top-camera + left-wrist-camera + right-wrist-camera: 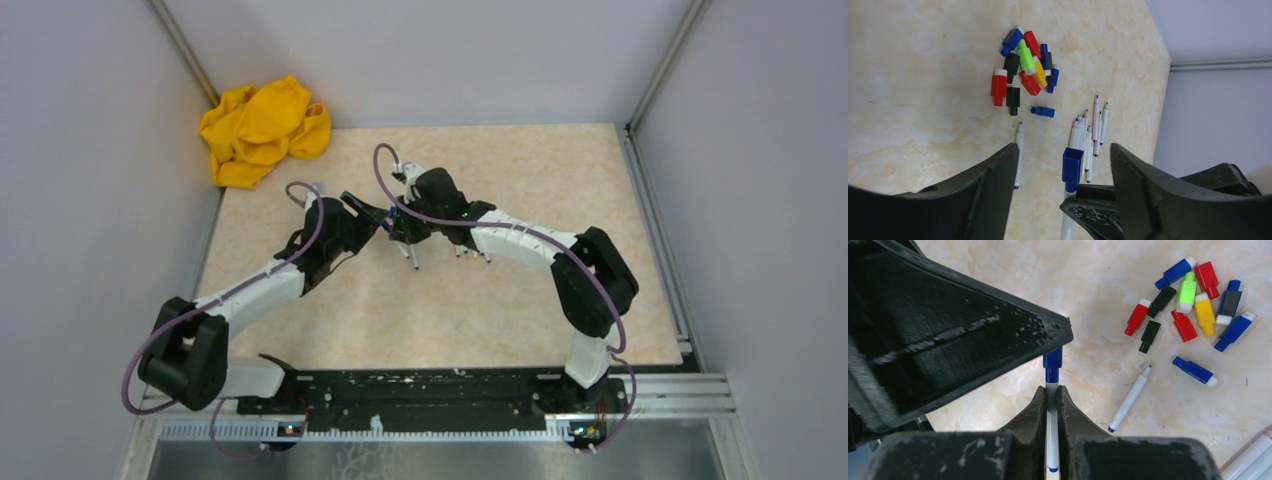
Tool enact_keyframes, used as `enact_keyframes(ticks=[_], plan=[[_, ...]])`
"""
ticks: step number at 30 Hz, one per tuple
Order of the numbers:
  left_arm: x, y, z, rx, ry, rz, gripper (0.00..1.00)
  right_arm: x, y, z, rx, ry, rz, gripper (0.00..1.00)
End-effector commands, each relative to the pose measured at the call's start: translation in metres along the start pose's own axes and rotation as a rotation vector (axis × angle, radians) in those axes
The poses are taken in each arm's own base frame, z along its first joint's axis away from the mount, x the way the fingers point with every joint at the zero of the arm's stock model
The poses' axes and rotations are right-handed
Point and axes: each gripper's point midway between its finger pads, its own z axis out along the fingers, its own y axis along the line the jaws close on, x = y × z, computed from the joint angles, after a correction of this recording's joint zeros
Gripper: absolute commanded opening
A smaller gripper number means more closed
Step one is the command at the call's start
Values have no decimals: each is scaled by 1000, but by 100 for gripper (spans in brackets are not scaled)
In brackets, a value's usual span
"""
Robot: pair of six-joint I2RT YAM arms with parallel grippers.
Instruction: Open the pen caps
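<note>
My right gripper [1051,390] is shut on the white barrel of a pen [1051,440], held above the table with its blue cap [1052,362] sticking out past the fingertips. In the left wrist view that blue cap [1072,167] stands between the fingers of my left gripper [1064,150], which is open with a gap on both sides of the cap. Several loose pen caps [1025,65] in red, blue, black, green and yellow lie in a pile on the table. From above, both grippers meet mid-table, the left gripper [375,215] facing the right gripper [400,225].
Several uncapped pens [1088,135] lie in a bundle to the right of the pile. One uncapped pen [1129,400] lies alone, with a single blue cap [1193,371] beside it. A crumpled yellow cloth [262,130] sits at the table's far left corner. Grey walls close in three sides.
</note>
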Motion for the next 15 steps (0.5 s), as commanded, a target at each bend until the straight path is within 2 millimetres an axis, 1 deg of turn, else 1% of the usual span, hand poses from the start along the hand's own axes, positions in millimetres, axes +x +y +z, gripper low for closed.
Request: enact_keyframes(ticks=[1, 4, 7, 9, 11, 12, 15], plan=[[4, -29, 6, 112, 50, -41, 69, -38, 15, -22, -69, -112, -29, 0], [10, -27, 11, 115, 79, -52, 66, -39, 14, -22, -85, -112, -23, 0], [13, -28, 14, 123, 88, -61, 58, -38, 12, -20, -87, -107, -21, 0], [13, -27, 15, 123, 89, -65, 54, -36, 12, -19, -93, -101, -18, 0], [13, -27, 16, 125, 87, -68, 47, -34, 11, -18, -95, -95, -16, 0], [16, -27, 15, 130, 102, -70, 43, -34, 11, -17, -98, -96, -17, 0], [19, -29, 15, 141, 119, -74, 36, -33, 10, -16, -100, -93, -13, 0]])
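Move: The blue cap on the pen gripped by the right hand lies about 3 cm to the left hand's right, level fore-and-aft and 1 cm lower; from the right hand it is some 3 cm ahead, 2 cm left and 1 cm up. On the table about 14 cm below the left hand, the cap pile lies 5 cm ahead and 6 cm right, the loose blue cap 1 cm ahead and 9 cm right, and an uncapped pen 2 cm back and 7 cm right. Around the blue cap on the held pen, the left fingers close from wide to less than half open while the left hand slides about 2.5 cm right, dipping a good centimetre and easing slightly back up. That brings its fingertips to either side of the cap; a firm pinch can't be made out yet. The right hand keeps its grip on the pen barrel and stays almost in place. ##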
